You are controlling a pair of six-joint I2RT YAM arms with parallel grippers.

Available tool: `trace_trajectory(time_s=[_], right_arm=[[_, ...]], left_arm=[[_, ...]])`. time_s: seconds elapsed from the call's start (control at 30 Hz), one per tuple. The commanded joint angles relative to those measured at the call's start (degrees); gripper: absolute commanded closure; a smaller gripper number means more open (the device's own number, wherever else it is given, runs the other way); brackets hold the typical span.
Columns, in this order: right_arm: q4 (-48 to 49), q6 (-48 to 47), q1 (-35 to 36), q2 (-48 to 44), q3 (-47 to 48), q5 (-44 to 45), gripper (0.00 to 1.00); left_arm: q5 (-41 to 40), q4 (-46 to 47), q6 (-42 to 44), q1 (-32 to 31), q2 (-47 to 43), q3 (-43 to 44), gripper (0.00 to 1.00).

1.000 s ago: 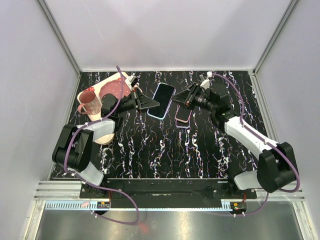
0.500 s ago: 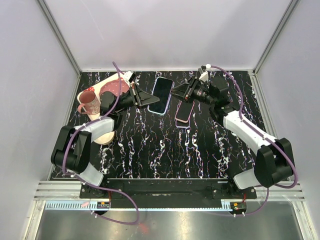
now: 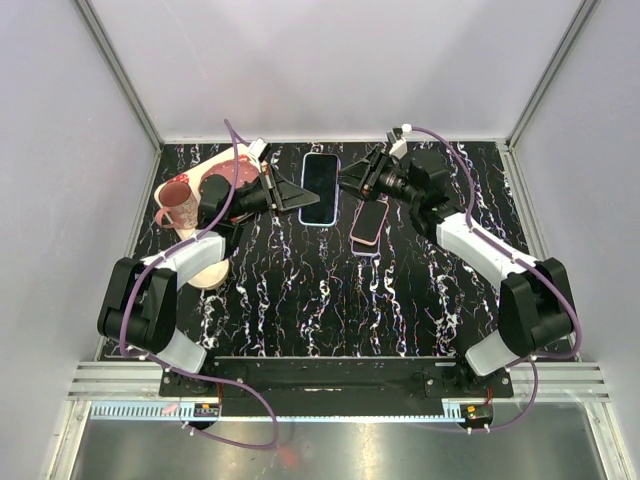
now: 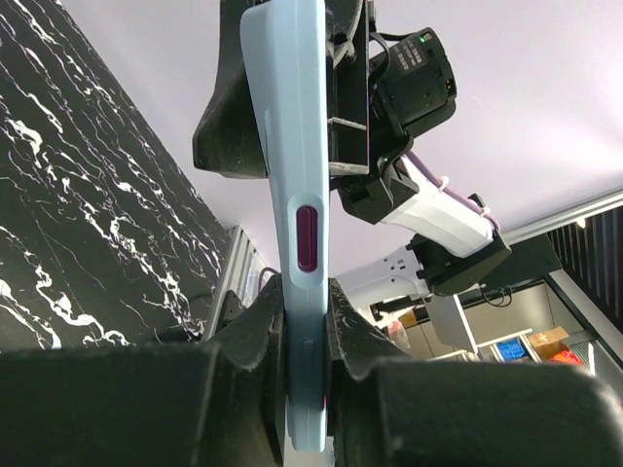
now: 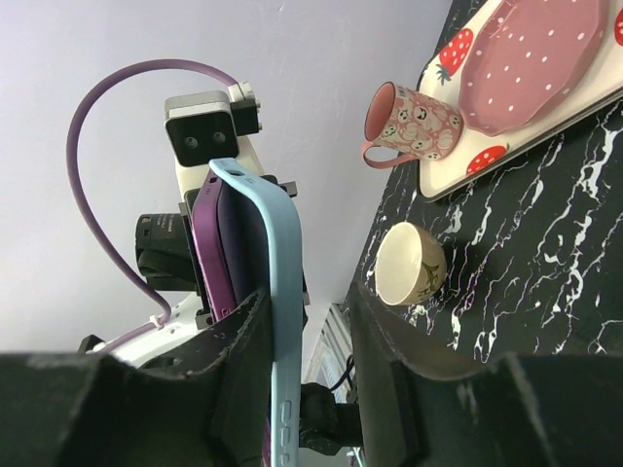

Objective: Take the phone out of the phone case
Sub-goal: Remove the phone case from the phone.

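Observation:
The phone in its light blue case (image 3: 320,188) is held up above the table's back middle, screen toward the top camera. My left gripper (image 3: 298,199) is shut on the case's left edge; in the left wrist view the case (image 4: 297,146) stands clamped edge-on between my fingers (image 4: 304,321). My right gripper (image 3: 345,184) is at the case's right edge. In the right wrist view the blue case rim (image 5: 277,292) lies against my left finger, bent away from the purple phone (image 5: 209,253), with a gap to the right finger; that gripper (image 5: 307,311) is open.
Two more phones (image 3: 368,225) lie on the black marbled table under the right arm. A strawberry tray with a pink plate (image 3: 215,172) and a pink mug (image 3: 180,205) stand back left. A cream bowl (image 5: 409,263) sits by the left arm.
Both grippers have moved toward the back wall with the cased phone, which turned from tilted to straight up and down in the top view.

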Motion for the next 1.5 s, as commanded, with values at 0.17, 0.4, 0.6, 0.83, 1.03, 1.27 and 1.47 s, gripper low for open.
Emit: trace_trajectory(time_s=[0.17,0.4,0.6,0.83,1.03,1.27,1.47], right_arm=[[7.7,0.9,13.2,1.0,4.2,-14.2,0.63],[7.0,0.2,11.7,-2.2,1.4,-13.5,1.0],[-3.8,-4.8,11.3,-6.1,0.9,-7.1,1.0],[-30.8,-18.8,11.2,-14.4,5.0,13.1,1.0],[-37.9,-22.2,11.0,-18.1,5.6,21.9,1.0],[-40.8,-23.2,11.1,-19.6,6.6,25.6,1.0],[-45.4,-26.0,11.1,-19.7,8.8,30.2,1.0]], left_arm=[[5.6,4.0,0.2,-7.8,0.3,4.7,1.0],[5.8,0.2,2.8,-7.7,-1.5,4.8,1.0],[5.9,-1.0,3.1,-7.5,-1.5,4.9,0.89],[4.7,-15.2,12.3,-6.5,-4.4,5.5,0.17],[2.3,-30.7,22.9,-5.6,-6.7,7.7,0.09],[2.3,-31.0,22.9,-3.8,-7.2,6.7,0.07],[0.3,-38.9,28.6,-2.2,-8.1,8.0,0.05]])
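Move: My left hand already grips the left edge of the raised phone case; the case's middle lies about 3 cm to its right and 2 cm ahead, level with it. From my right hand, its fingers part open at the case's right edge, that middle is about 4 cm left and 3 cm back. The purple phone sits in the case, barely 1 cm higher. The pink phone stack lies on the table some 9 cm back, 8 cm right and 22 cm below my right hand. My right hand shifts a little up and left and shuts its fingers on the case's right edge, while my left hand, still gripping, eases back about 3 cm. Then my left fingers open wide and let go. My right hand goes back, then also right and down, about 10 cm from its high point, rolling some 30 degrees so its fingers tip down; my left hand ends slightly back and lower. ##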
